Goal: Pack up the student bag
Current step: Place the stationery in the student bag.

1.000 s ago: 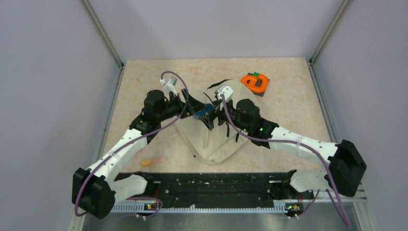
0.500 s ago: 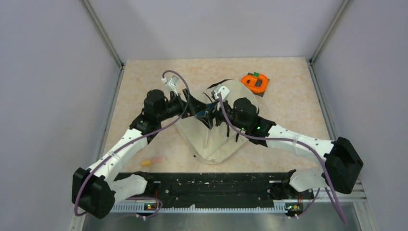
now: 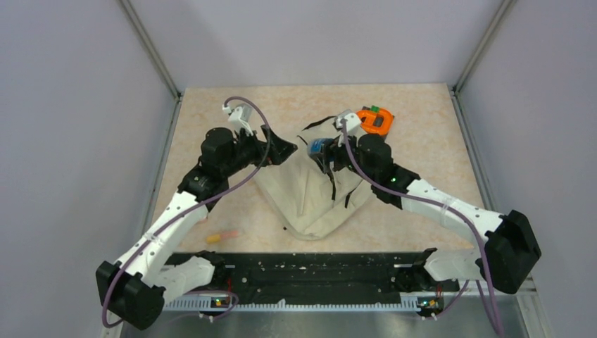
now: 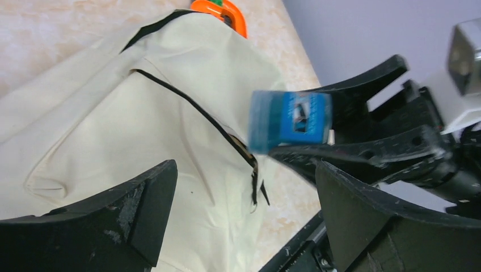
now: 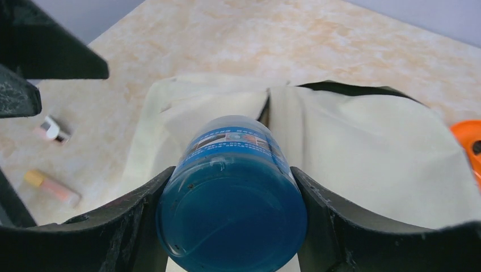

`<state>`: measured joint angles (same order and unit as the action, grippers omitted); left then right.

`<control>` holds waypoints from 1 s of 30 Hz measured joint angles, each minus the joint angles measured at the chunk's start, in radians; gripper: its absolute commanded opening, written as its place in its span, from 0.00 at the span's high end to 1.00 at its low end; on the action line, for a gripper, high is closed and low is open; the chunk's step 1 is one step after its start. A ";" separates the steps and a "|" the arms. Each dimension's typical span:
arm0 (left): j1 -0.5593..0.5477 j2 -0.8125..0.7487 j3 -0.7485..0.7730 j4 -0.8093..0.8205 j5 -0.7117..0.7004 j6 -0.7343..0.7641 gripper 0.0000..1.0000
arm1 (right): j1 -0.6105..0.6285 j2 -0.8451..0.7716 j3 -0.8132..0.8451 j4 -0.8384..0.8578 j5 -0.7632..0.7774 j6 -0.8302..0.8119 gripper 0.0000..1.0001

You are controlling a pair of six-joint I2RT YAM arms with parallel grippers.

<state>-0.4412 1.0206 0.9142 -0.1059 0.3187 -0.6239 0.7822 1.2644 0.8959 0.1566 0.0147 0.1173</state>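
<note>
The student bag (image 3: 310, 201) is a cream fabric backpack with black zipper lines, lying flat in the middle of the table; it also fills the left wrist view (image 4: 113, 113). My right gripper (image 3: 325, 150) is shut on a blue bottle (image 3: 318, 148) and holds it above the bag's upper part. In the right wrist view the bottle (image 5: 235, 141) sits between both fingers of that gripper (image 5: 231, 195), its base toward the camera. My left gripper (image 3: 287, 149) hangs open and empty just left of the bottle (image 4: 289, 120), over the bag's left edge, with nothing in its wide gap (image 4: 244, 175).
An orange clamp-like object (image 3: 372, 120) on a dark base lies past the bag's right corner. A small pink-and-yellow stick (image 3: 220, 236) lies at the near left, and a small white piece (image 5: 52, 129) lies close to it. A black rail (image 3: 303, 267) runs along the near edge.
The blue bottle passed from my left gripper to my right. The left one opened and drew back to the left; the right one closed on the bottle and carried it slightly right and farther away.
</note>
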 measured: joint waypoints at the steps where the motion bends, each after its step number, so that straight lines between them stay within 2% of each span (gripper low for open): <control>1: -0.002 0.008 0.007 -0.009 -0.014 0.005 0.04 | -0.019 -0.009 0.000 -0.004 0.005 0.004 0.73; 11: -0.097 0.293 0.171 -0.119 -0.201 0.023 0.03 | -0.147 -0.048 -0.027 -0.064 0.056 0.028 0.73; 17: -0.121 0.433 0.280 -0.158 -0.261 0.034 0.02 | -0.157 -0.048 -0.039 -0.098 0.051 0.033 0.72; 24: -0.160 0.603 0.476 -0.287 -0.418 0.094 0.02 | -0.159 -0.048 -0.043 -0.090 0.037 0.037 0.72; 28: -0.186 0.670 0.541 -0.360 -0.469 0.127 0.11 | -0.161 -0.048 -0.059 -0.090 0.037 0.041 0.71; 30: -0.192 0.694 0.556 -0.383 -0.471 0.137 0.25 | -0.164 -0.048 -0.064 -0.090 0.036 0.043 0.71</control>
<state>-0.6327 1.7142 1.4700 -0.4889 -0.1520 -0.4870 0.6186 1.2167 0.8322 0.0669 0.0505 0.1600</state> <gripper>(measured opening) 0.910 0.647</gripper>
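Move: The left hand's aim is the black-edged slit of the student bag: its middle lies some 9 cm to the right, 4 cm ahead and 18 cm below. The blue-labelled jar, held by the right fingers, is about 10 cm right, 2 cm ahead and 4 cm lower. From the right hand, the slit's middle is about 3 cm ahead, 2 cm left and 13 cm below; the orange brick piece lies roughly 23 cm ahead, 20 cm right and 20 cm lower. Still gripping the jar, the right hand shifts about 7 cm right and a little forward and down over the bag, turning some 10 degrees clockwise. The left hand, fingers still wide open, sinks about 11 cm and reaches some 10 cm forward and 5 cm right towards the bag's slit, rolling left side up and tipping its fingers down, with no clear touch yet. ##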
